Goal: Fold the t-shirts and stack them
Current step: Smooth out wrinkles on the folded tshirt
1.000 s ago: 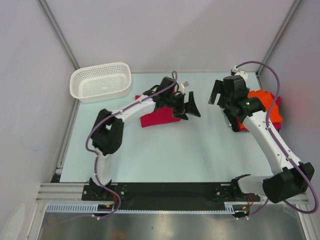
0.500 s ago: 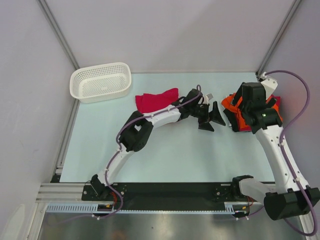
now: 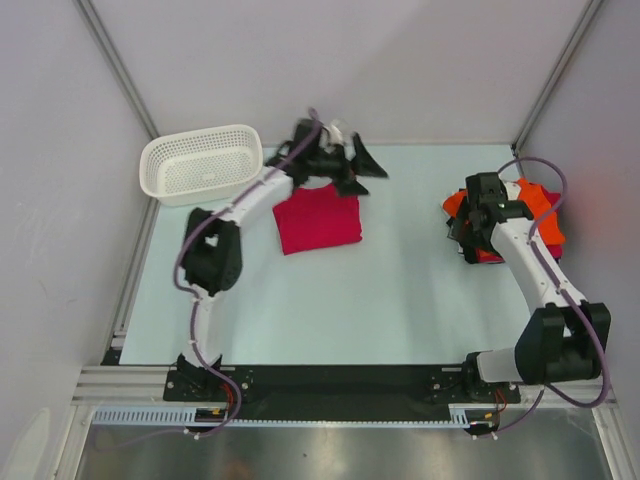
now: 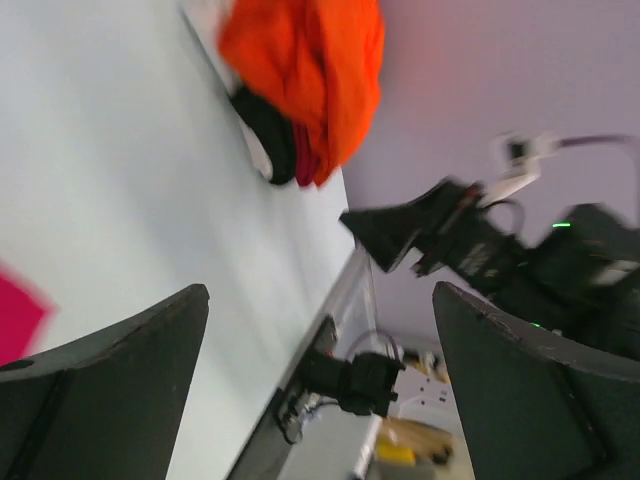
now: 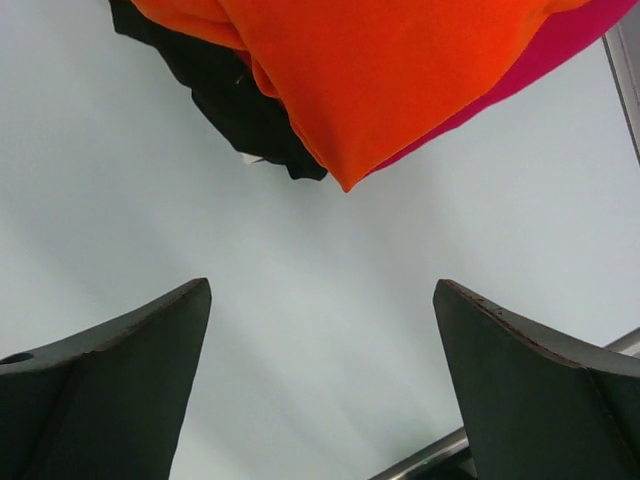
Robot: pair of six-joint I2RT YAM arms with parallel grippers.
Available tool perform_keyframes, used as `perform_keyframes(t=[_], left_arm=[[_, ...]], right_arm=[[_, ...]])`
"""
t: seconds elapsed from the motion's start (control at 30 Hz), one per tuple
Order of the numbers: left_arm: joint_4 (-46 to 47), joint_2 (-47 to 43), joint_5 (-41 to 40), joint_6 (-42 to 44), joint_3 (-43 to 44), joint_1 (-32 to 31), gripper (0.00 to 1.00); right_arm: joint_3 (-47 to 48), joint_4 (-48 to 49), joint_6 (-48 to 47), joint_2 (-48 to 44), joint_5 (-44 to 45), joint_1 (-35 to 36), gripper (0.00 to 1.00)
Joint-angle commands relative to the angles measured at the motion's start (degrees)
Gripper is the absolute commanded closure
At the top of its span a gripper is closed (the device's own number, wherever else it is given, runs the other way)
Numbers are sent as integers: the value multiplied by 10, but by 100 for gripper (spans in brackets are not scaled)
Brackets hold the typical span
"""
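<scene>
A crimson t-shirt [image 3: 318, 220] lies folded into a flat square on the table, left of centre. My left gripper [image 3: 362, 172] hovers open just beyond its far right corner, holding nothing. In the left wrist view the left gripper [image 4: 320, 290] is tilted, with only a corner of that crimson shirt [image 4: 15, 312] at the edge. At the right edge a crumpled orange t-shirt [image 3: 532, 200] lies heaped on another crimson one [image 5: 575, 40]. My right gripper [image 3: 463, 232] stands open at the pile's near left side. Its fingers [image 5: 130, 350] frame bare table just short of the orange cloth [image 5: 400, 60].
A white mesh basket [image 3: 203, 163] stands at the back left. A black cloth [image 5: 230, 100] sticks out from under the orange shirt. Enclosure walls and corner posts close in on the back and both sides. The pile sits tight against the right wall.
My left arm has swung from the table's middle back to the far edge, uncovering the crimson shirt, which now lies as a flat square. My right gripper has dropped lower beside the pile.
</scene>
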Motion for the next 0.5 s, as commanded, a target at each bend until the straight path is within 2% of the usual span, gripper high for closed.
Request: perform_keyframes(t=[0.0,0.03,0.1,0.17,0.27,0.37,0.4,0.47], left_arm=[[-80,-141,-4,86,12,125,0],[-90,-150,-1,96,20,164,0],[-105,-179,9,92,7,203,0],[-101,-202,7,81,-12,246,0],[-106,-242,-2,91,-44,267,0],[-101,-286,-18,105,-102,262,0],[-99,-309,-21,116,-141,259,0],[-85,-332,-22,124,-186,258,0]], right_arm=[[52,-32,-40,72,26,40,0],[68,-38,-42,87,63,78,0],[90,-51,-55,131,113,123,0],[132,-57,-61,162,117,175,0],[192,-73,-70,231,142,228,0],[243,-115,-80,328,230,276,0],[249,-122,-87,377,284,282,0],[256,-141,-90,416,330,288,0]])
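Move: The folded pink t-shirt lies some 38 cm left and 12 cm ahead of the right hand, about 13 cm below it. The stack of shirts with orange on top is about 8 cm to the right and 10 cm ahead of that hand, roughly 10 cm lower. From the left hand the t-shirt is about 16 cm left, 1 cm ahead and 20 cm below; the white basket is some 48 cm left, 14 cm ahead and 17 cm below. The folded t-shirt is approached from its right by the right hand, which leaves the shirt stack and sweeps about 13 cm left, also forward and a little down, rolling some 40 degrees counter-clockwise with fingers wide open. High over the t-shirt the left hand swings clear, about 25 cm left towards the basket and some 14 cm up, with a forward arc that partly comes back; its fingers also stay open. ##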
